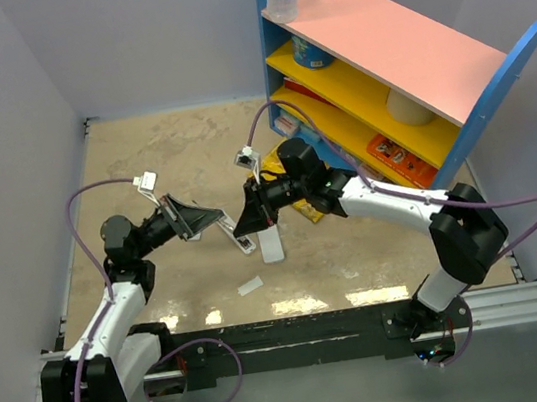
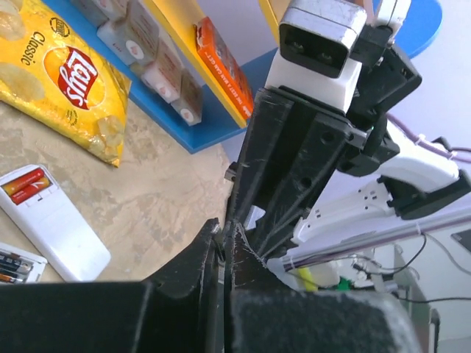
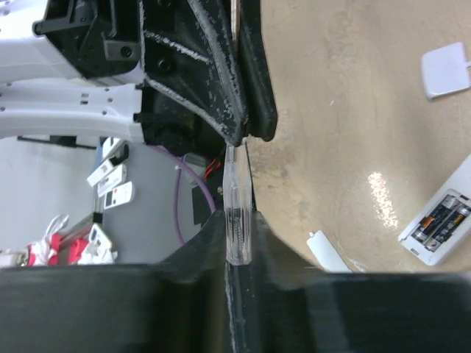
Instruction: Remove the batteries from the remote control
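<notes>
The white remote control [image 1: 271, 246] lies on the table under my right gripper. In the left wrist view its [image 2: 62, 235] back is open, and two red batteries [image 2: 26, 185] lie side by side in the bay. A thin stick with a clear handle [image 3: 237, 209] spans the gap between the two grippers above the table. My right gripper [image 3: 239, 220] is opening around the clear handle. My left gripper [image 2: 224, 234] is shut on the stick's thin tip, and it [image 3: 246, 129] faces the right gripper [image 1: 240, 229] tip to tip. From above, the left gripper [image 1: 223, 219] is just left of the remote.
A small white cover [image 1: 250, 286] lies nearer the bases. A second white case with dark cells [image 2: 13, 266] sits beside the remote. A blue shelf with pink and yellow boards [image 1: 398, 50] stands at the back right, with a yellow chips bag [image 2: 59, 81] at its foot.
</notes>
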Robot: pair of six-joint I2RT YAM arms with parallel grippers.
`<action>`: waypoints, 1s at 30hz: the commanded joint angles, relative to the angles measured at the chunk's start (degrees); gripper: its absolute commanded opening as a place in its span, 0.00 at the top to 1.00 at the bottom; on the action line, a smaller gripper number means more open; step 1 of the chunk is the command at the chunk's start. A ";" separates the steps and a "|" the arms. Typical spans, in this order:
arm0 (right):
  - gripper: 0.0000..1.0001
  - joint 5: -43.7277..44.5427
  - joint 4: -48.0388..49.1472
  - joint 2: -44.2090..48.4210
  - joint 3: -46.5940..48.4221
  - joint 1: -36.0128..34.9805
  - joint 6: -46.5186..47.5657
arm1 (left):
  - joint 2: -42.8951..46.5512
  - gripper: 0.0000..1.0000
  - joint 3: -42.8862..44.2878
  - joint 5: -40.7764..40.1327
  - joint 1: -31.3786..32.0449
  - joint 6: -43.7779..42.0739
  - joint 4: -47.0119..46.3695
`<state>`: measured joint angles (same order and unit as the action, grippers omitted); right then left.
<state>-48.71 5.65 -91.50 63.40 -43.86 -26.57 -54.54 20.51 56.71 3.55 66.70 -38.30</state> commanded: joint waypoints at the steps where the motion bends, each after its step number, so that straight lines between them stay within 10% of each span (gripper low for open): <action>1: 0.65 8.51 6.81 3.43 -0.81 -0.09 1.95 | 2.86 1.00 -1.70 -4.14 0.40 6.59 -4.67; 4: 0.50 16.25 14.46 6.07 -4.33 -0.79 4.85 | 4.01 1.00 -2.93 -8.10 0.40 12.39 -5.02; 17: 0.47 31.56 39.52 10.12 -14.25 -4.92 4.59 | 5.76 1.00 -9.52 -21.11 0.40 39.45 -16.53; 30: 0.46 32.27 50.23 7.30 -18.39 -7.91 -0.06 | 7.52 1.00 -7.95 -23.40 0.40 37.54 -8.02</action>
<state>-17.32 48.60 -84.03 46.48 -50.78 -24.56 -47.46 10.50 34.33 3.79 104.79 -47.83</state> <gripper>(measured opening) 0.540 0.060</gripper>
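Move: Both hands still pinch the ends of the clear stick: its middle is about 2 cm to the right hand's left and 1 cm ahead and above, and some 2 cm right of and behind the left hand, 1 cm lower. From the right hand, the remote with red batteries lies 4 cm ahead, 6 cm right; the remote with dark batteries 7 cm ahead, 3 cm left; both about 19 cm below. Right fingers open off the clear stick, rising some 7 cm and forward; left hand draws it leftward. ##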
